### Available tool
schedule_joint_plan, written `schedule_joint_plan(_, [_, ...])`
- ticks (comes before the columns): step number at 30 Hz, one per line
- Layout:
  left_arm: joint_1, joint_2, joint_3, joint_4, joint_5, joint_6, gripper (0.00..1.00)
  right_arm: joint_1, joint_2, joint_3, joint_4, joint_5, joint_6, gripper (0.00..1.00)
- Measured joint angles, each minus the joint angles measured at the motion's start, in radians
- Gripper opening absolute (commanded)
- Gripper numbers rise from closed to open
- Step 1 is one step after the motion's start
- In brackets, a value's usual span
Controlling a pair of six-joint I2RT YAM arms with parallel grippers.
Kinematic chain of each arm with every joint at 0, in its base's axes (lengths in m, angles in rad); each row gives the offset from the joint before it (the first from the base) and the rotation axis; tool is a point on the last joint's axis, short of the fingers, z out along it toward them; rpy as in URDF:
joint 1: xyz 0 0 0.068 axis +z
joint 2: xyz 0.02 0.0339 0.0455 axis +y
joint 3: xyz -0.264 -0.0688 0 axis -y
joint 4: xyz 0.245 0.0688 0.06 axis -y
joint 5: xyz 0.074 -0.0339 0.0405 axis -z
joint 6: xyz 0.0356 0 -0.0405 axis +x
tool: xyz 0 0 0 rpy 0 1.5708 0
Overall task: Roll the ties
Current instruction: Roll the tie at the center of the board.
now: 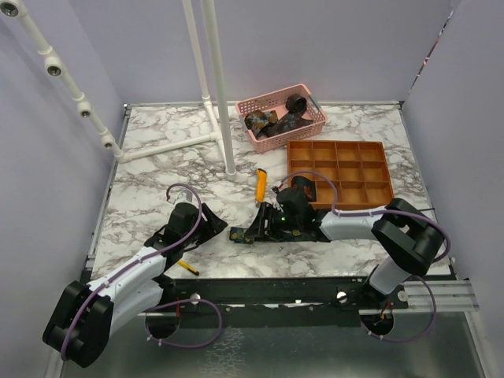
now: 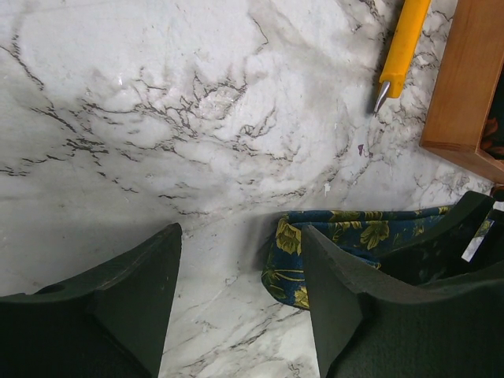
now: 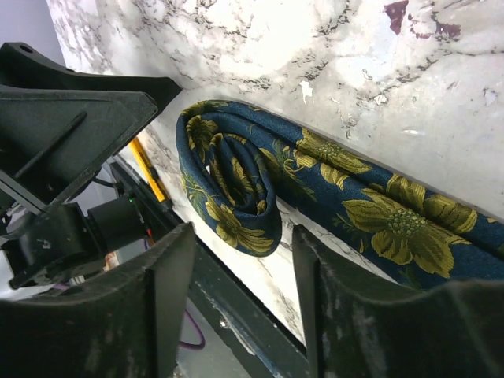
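A navy tie with yellow-green flowers (image 3: 378, 209) lies flat on the marble. Its near end is wound into a loose coil (image 3: 228, 189). My right gripper (image 3: 244, 236) is open, and the coil sits just beyond the tips, touching neither finger. My left gripper (image 2: 240, 236) is open over bare marble, with the tie's folded end (image 2: 287, 260) beyond the tip of its right finger (image 2: 331, 276). From above, both grippers (image 1: 214, 223) (image 1: 257, 228) face each other across the tie's end (image 1: 239, 234). More dark ties (image 1: 276, 122) lie in the pink basket (image 1: 313, 126).
An orange-yellow utility knife (image 1: 261, 185) lies just behind the grippers. The brown compartment tray (image 1: 376, 197) sits to the right, behind the right arm. A white pipe stand (image 1: 224, 118) rises at the back left. A small yellow piece (image 1: 187, 267) lies by the front edge.
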Motion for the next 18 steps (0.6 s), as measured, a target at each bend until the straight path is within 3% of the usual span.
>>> schedule_joint_plan(4, [0.0,-0.005,0.0,-0.003,0.0,0.0,0.63,0.006,0.003,0.0,0.016,0.021,0.001,0.45])
schedule_joint_plan(13, [0.0,-0.037,0.0,-0.005,0.0,-0.005,0.62,0.021,0.022,-0.033,0.134,0.094,0.03,0.38])
schedule_joint_plan(18, [0.0,-0.039,0.0,-0.005,0.0,-0.005,0.62,0.027,0.051,-0.033,0.169,0.1,0.05,0.23])
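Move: The rolled end of the tie lies just off the open right fingertips, about 3 cm left, 1 cm ahead and 2 cm lower. The orange knife is some 15 cm ahead of the right hand and 2 cm to its right; the small yellow knife is 8 cm back and 18 cm left. The compartment box sits about 19 cm ahead and 24 cm right. From the idle left hand the roll is roughly 7 cm right, 3 cm back and 2 cm lower. The right fingers, clear of the roll at first, pinch its near edge with their tips, closing from a bit over half open to about a third. As they close the hand eases forward and left onto the roll, under 2 cm in all, sinking slightly towards the end; the wrist turns only about 5 degrees clockwise. ##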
